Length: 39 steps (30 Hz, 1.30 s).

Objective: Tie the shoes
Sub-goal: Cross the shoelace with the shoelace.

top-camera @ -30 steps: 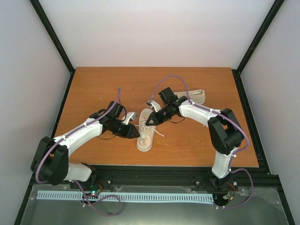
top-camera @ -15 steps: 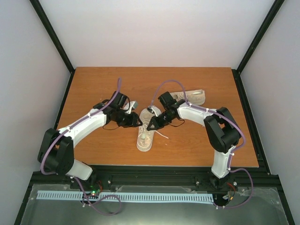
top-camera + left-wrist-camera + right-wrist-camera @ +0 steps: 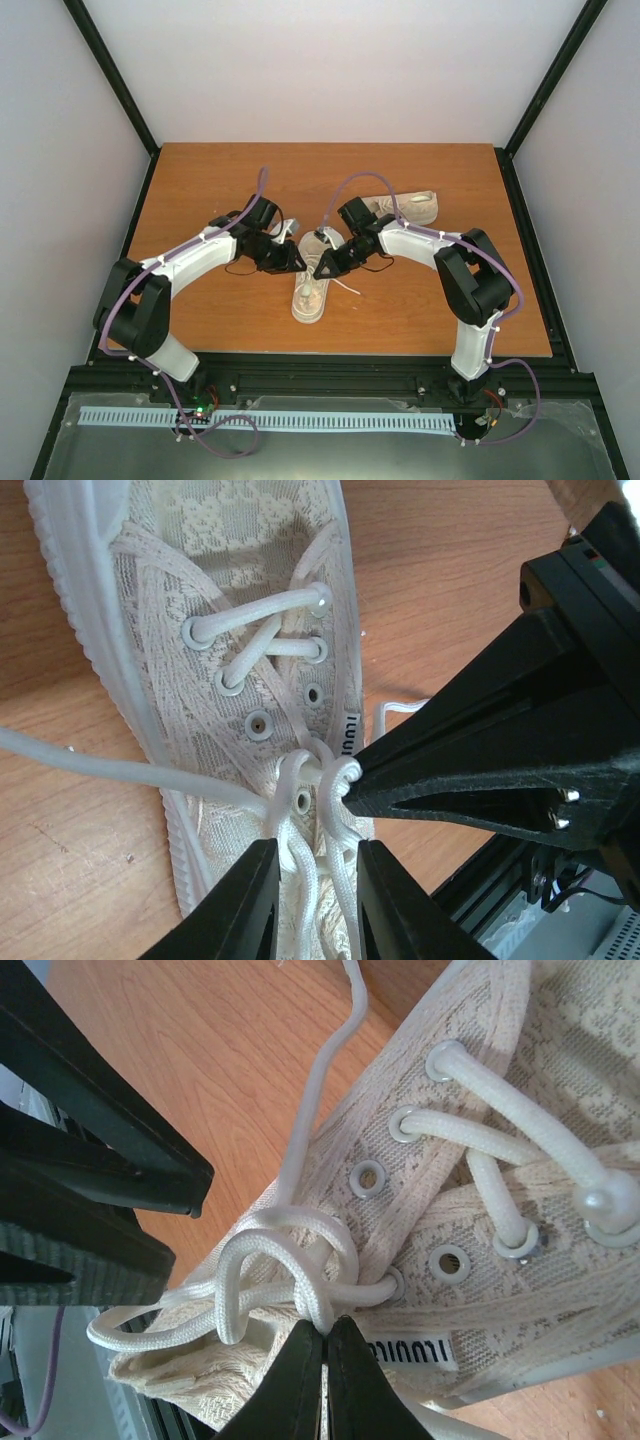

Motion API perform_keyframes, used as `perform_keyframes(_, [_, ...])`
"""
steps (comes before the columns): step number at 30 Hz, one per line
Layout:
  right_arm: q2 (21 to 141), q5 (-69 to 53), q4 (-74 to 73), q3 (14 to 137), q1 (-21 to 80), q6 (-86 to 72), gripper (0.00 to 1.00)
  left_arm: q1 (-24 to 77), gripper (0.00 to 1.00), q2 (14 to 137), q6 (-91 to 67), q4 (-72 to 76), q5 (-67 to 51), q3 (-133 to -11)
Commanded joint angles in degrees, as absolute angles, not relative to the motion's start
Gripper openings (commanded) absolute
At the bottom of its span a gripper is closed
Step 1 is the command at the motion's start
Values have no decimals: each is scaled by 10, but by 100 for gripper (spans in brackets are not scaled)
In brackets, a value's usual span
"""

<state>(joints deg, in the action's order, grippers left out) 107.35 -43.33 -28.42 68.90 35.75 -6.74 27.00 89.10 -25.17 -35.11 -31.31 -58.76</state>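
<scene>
One cream shoe lies in the middle of the table, toe toward the back. The other shoe lies on its side at the back right. My right gripper is shut on the white lace, right at a loose crossing by the top eyelets. Its black tip pinches a lace loop in the left wrist view. My left gripper is open, its jaws apart on either side of two lace strands over the shoe's opening. Both grippers meet above the tongue.
A long free lace end trails off the shoe's side across the wooden table. Another end lies to the right of the shoe. Black frame rails run along the near edge.
My left gripper has moved from the shoe's left side up to the lace crossing, next to the right gripper. The right gripper stayed shut on the lace and barely shifted.
</scene>
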Motion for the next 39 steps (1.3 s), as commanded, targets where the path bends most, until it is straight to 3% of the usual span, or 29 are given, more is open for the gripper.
perform_keyframes(1, [1069,-435,-272,681,361,-71,3,266,25,896,-256,-350,-324,-591])
perform_keyframes(10, [1077,-444,-271,684,361,-72,3,266,17,919,-260,-343,-303,-593])
perform_keyframes(22, [1085,-452,-267,687,361,-73,3,266,25,936,-260,-334,-303,-597])
perform_keyframes(31, [1085,-451,-268,687,361,-73,3,266,13,944,-259,-327,-307,-601])
perform_keyframes(34, [1077,-444,-268,686,361,-75,3,266,2,933,-261,-324,-304,-600])
perform_keyframes(39, [1065,-431,-287,699,361,-79,3,266,1,896,-266,-307,-283,-583])
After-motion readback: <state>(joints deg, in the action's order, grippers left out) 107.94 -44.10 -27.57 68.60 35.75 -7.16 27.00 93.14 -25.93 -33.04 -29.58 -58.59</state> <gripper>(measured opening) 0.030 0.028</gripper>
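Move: The shoelace strand to grip, at the knot on the shoe, lies about 3 cm below the left hand and 1 cm ahead, with no sideways offset. The loop pinched by the right fingers is some 3 cm to the left hand's right, 1 cm back and 3 cm down; the shoe's middle is about 3 cm right, 2 cm back and 6 cm down. From the right hand, the strand is roughly 3 cm left and 2 cm ahead, about level. Lower the part-open left gripper about 3 cm, nearly straight down, beside the right fingertips to the lace at the knot. Ease the opening narrower, then slightly wider on the way, then shut it fully to pinch the strand where the left tail leaves the knot, rising about half a centimetre at the end. Hold the right gripper still, shut on its own loop. ##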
